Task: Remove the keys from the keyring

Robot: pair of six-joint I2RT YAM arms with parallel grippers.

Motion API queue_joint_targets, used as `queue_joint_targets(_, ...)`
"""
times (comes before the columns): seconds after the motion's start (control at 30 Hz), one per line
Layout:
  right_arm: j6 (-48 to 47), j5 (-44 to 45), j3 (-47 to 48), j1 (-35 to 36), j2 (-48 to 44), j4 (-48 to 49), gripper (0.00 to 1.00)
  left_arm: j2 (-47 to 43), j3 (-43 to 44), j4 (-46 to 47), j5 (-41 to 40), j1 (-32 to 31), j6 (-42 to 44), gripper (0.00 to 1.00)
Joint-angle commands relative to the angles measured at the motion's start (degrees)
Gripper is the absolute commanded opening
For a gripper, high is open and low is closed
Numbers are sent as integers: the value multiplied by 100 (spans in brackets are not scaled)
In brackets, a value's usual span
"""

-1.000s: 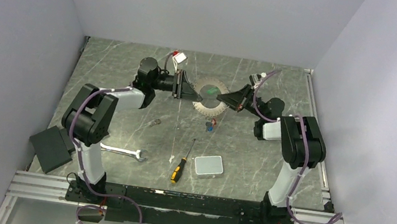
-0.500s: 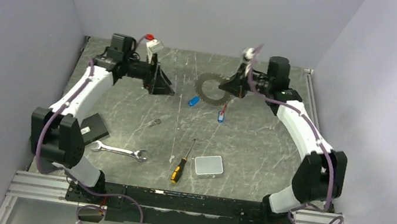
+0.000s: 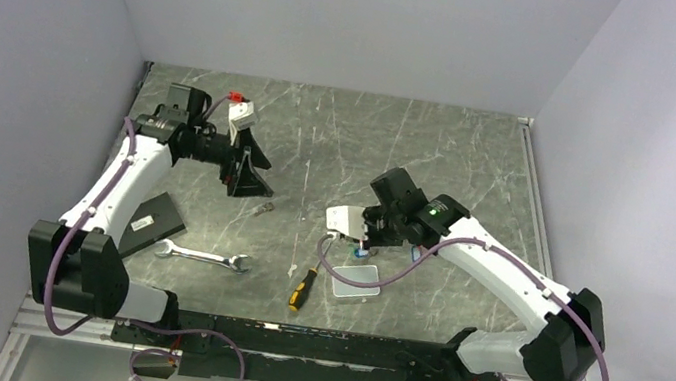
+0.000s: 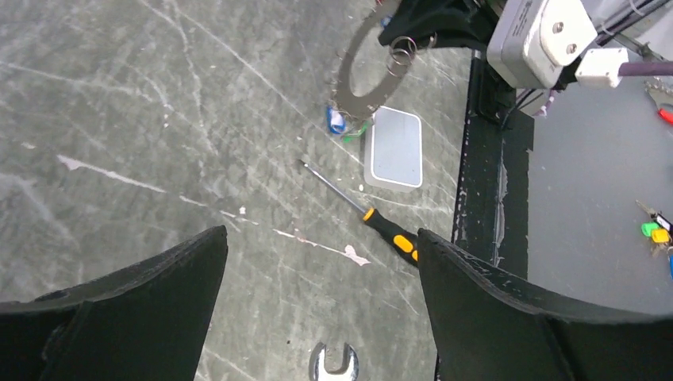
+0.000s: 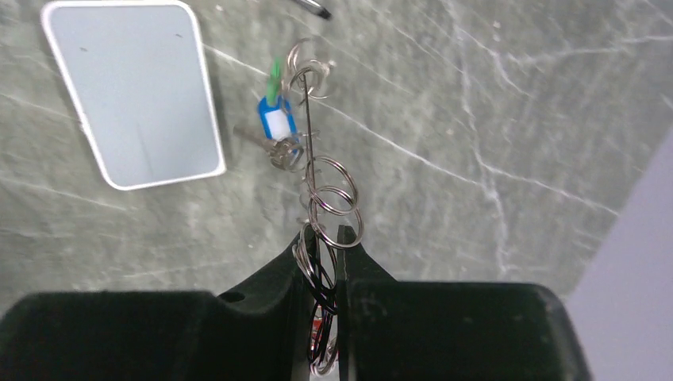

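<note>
My right gripper [image 5: 323, 238] is shut on the keyring [image 5: 310, 151], which shows edge-on as a thin dark line rising from the jaws. Small silver split rings [image 5: 334, 198] hang on it, and keys with a blue tag [image 5: 275, 125] and a green tag [image 5: 274, 82] dangle at its far end. In the left wrist view the keyring [image 4: 347, 75] is a wide toothed loop with a blue-tagged key [image 4: 336, 119] beneath it. From above, the right gripper [image 3: 368, 244] hovers just beyond the grey box [image 3: 356, 281]. My left gripper [image 3: 250, 177] [image 4: 321, 238] is wide open and holds nothing.
A yellow-and-black screwdriver [image 3: 304, 287] lies left of the grey box and a silver wrench [image 3: 203, 256] further left. A black pad [image 3: 153, 219] sits by the left wall and a small bolt [image 3: 260, 209] near the left gripper. Loose tagged keys [image 4: 655, 232] lie beyond the front rail.
The left gripper opened and drew back to the left. The right arm swung from the far middle of the table down to the grey box, carrying the keyring.
</note>
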Motion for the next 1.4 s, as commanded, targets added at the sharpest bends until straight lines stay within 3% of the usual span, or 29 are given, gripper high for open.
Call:
queue_joint_targets(0.0,-102,690,497,124,-351,455,0,-116,-58,262,316,-364,319,91)
queue_joint_targets(0.17,377,554,1095,173,-173,573,0,-32,-179,1571,280,-601,-991,83)
queue_joint_targets(0.33,701,632,1448,230,-31,916,0,92,-268,2020,56,-780,-1237,79)
queue_joint_targets(0.97,443,751,1831,630,-48,922,0,550,-1342,4721,101,-1423,-2956,92)
queue_joint_targets(1.13,551,874,1975,666,-10,975,0,654,-1479,5360,288,-1497,-3537,86)
queue_joint_targets(1.37,623,1110,2003,675,25,1147,0,673,-1562,5911,596,-1568,-4016,57)
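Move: The left hand is empty and aimed at the green tag at the low end of the keyring, some 25 cm to its right, 5 cm back and 18 cm below. The grey tin lies about 24 cm right, 13 cm back and 22 cm below, the screwdriver about 14 cm right, 13 cm back and 23 cm below. From the right hand, already gripping the ring, the left gripper is roughly 30 cm left, 4 cm ahead and 10 cm higher; the green tag hangs 5 cm left, level fore and aft, 10 cm below. The right hand keeps its pinch on the ring's edge and hoists it about 13 cm, also carrying it 6 cm left and a little forward while its steep fingers swing up some 20 degrees, offering the green tag to the left hand. The left hand comes in from the other side, about 10 cm right and slightly down; its fingers narrow a little, reopen, then start closing around the tag, with no clear touch yet. ##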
